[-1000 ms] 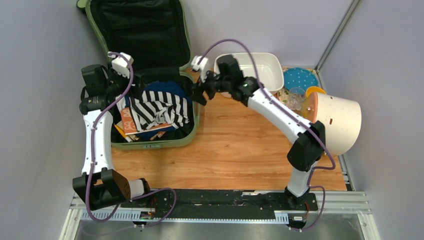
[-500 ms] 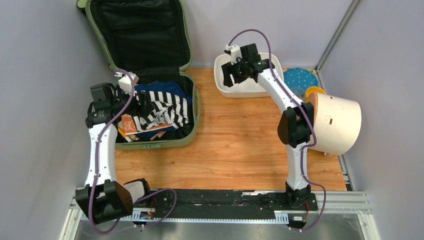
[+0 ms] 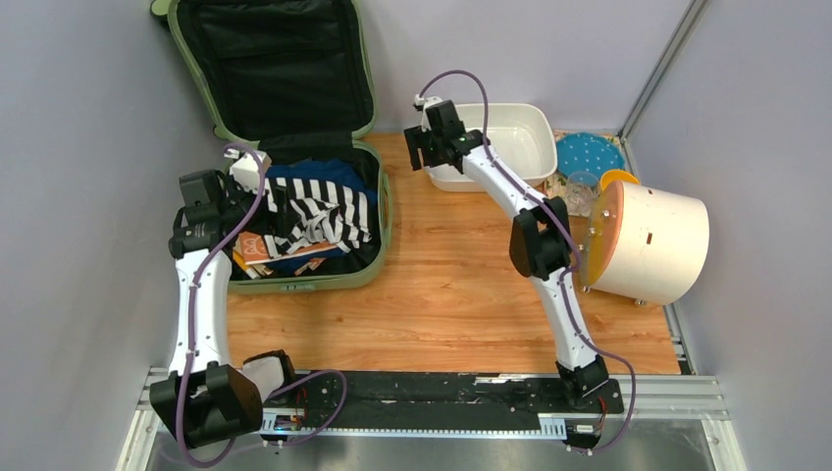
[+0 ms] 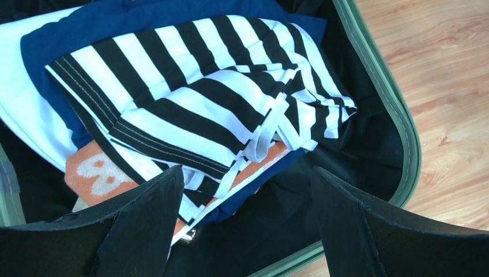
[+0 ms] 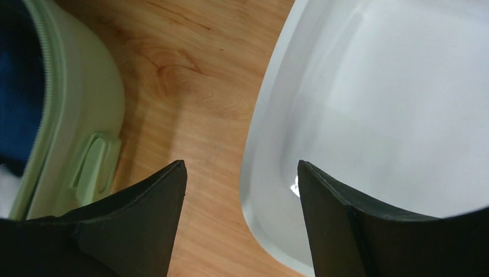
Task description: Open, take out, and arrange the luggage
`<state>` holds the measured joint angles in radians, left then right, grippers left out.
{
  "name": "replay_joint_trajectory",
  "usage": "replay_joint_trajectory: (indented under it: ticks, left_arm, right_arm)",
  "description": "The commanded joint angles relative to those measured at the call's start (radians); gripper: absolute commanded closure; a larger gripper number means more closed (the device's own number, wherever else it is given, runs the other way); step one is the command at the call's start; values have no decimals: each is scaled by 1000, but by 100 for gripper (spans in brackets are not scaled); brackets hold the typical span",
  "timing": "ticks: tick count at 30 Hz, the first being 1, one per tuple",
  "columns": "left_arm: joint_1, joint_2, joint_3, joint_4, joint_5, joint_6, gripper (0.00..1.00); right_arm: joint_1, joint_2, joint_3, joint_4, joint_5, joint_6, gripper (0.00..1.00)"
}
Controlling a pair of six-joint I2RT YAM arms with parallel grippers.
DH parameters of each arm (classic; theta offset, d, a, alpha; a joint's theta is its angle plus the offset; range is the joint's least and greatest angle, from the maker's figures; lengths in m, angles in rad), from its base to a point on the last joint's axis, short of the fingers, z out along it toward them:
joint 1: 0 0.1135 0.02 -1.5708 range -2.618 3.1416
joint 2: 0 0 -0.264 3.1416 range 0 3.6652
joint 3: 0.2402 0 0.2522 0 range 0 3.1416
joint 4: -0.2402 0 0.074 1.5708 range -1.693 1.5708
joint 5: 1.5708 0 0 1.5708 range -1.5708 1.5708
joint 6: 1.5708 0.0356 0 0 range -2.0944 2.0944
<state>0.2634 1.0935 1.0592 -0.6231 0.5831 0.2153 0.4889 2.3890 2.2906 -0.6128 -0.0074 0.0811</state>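
Observation:
The sage-green luggage (image 3: 306, 282) lies open at the left of the table, its black-lined lid (image 3: 275, 64) leaning on the back wall. Inside are a black-and-white striped garment (image 3: 316, 211) (image 4: 190, 98), navy cloth (image 4: 115, 26) and an orange item (image 4: 95, 170). My left gripper (image 3: 275, 201) (image 4: 248, 173) hangs open just above the clothes, nothing between its fingers. My right gripper (image 3: 416, 155) (image 5: 241, 164) is open and empty over the left corner of the white tub (image 3: 510, 137) (image 5: 375, 86). The luggage's right side (image 5: 86, 115) lies to its left.
A cream cylinder with an orange end (image 3: 652, 240) lies at the right edge. A teal dotted plate (image 3: 589, 154) and a clear glass (image 3: 582, 191) sit behind it. Walls close in at left, back and right. Wooden tabletop (image 3: 451, 285) spans the middle.
My right gripper left the luggage's right rim, swung over the tub, then came back to the tub's left corner. My left gripper shifted down over the striped garment.

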Motion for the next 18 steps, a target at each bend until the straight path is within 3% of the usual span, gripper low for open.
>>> replay_joint_trajectory:
  ticks: [1, 8, 11, 12, 14, 15, 18]
  left_arm:
    - [5, -38, 16, -27, -26, 4, 11]
    - [5, -64, 22, -64, -38, 27, 11]
    - [5, -75, 39, -82, -39, 35, 11]
    - [5, -81, 45, -89, -37, 38, 11]
    - [5, -93, 44, -89, -35, 44, 11]
    - [5, -98, 41, -86, -34, 48, 11]
    - [4, -121, 18, -67, -26, 47, 11]
  right_arm:
    - [11, 88, 116, 48, 181, -4, 27]
    - [27, 131, 92, 62, 155, -50, 50]
    - [28, 131, 102, -7, 133, -72, 70]
    - [25, 124, 95, -31, 135, -76, 82]
    - [28, 72, 47, -57, 104, -108, 90]
    - [31, 21, 18, -59, 98, -118, 100]
    - [45, -107, -103, -47, 25, -204, 100]
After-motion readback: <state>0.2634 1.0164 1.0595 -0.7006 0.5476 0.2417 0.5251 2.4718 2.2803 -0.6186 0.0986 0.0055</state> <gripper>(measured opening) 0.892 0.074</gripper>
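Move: The near part of the white tray's left rim lies almost straight under my right hand, about 6 cm below it, and the tray's middle is some 13 cm to the right and 4 cm ahead. To this hand's left stands the open suitcase, its lower half centred about 22 cm left and 10 cm back, with the striped cloth in it about 20 cm left and 9 cm back. From my left hand that rim is roughly 20 cm ahead, 29 cm right and well below. I drop my open right hand about 5 cm over the tray's left rim, one finger inside and one outside, then shut the fingers almost fully, pinching the thin wall. While they close I draw back a good 1 cm, with a slight roll of the wrist. My left hand, still open and empty over the suitcase, backs off about 2 cm. ##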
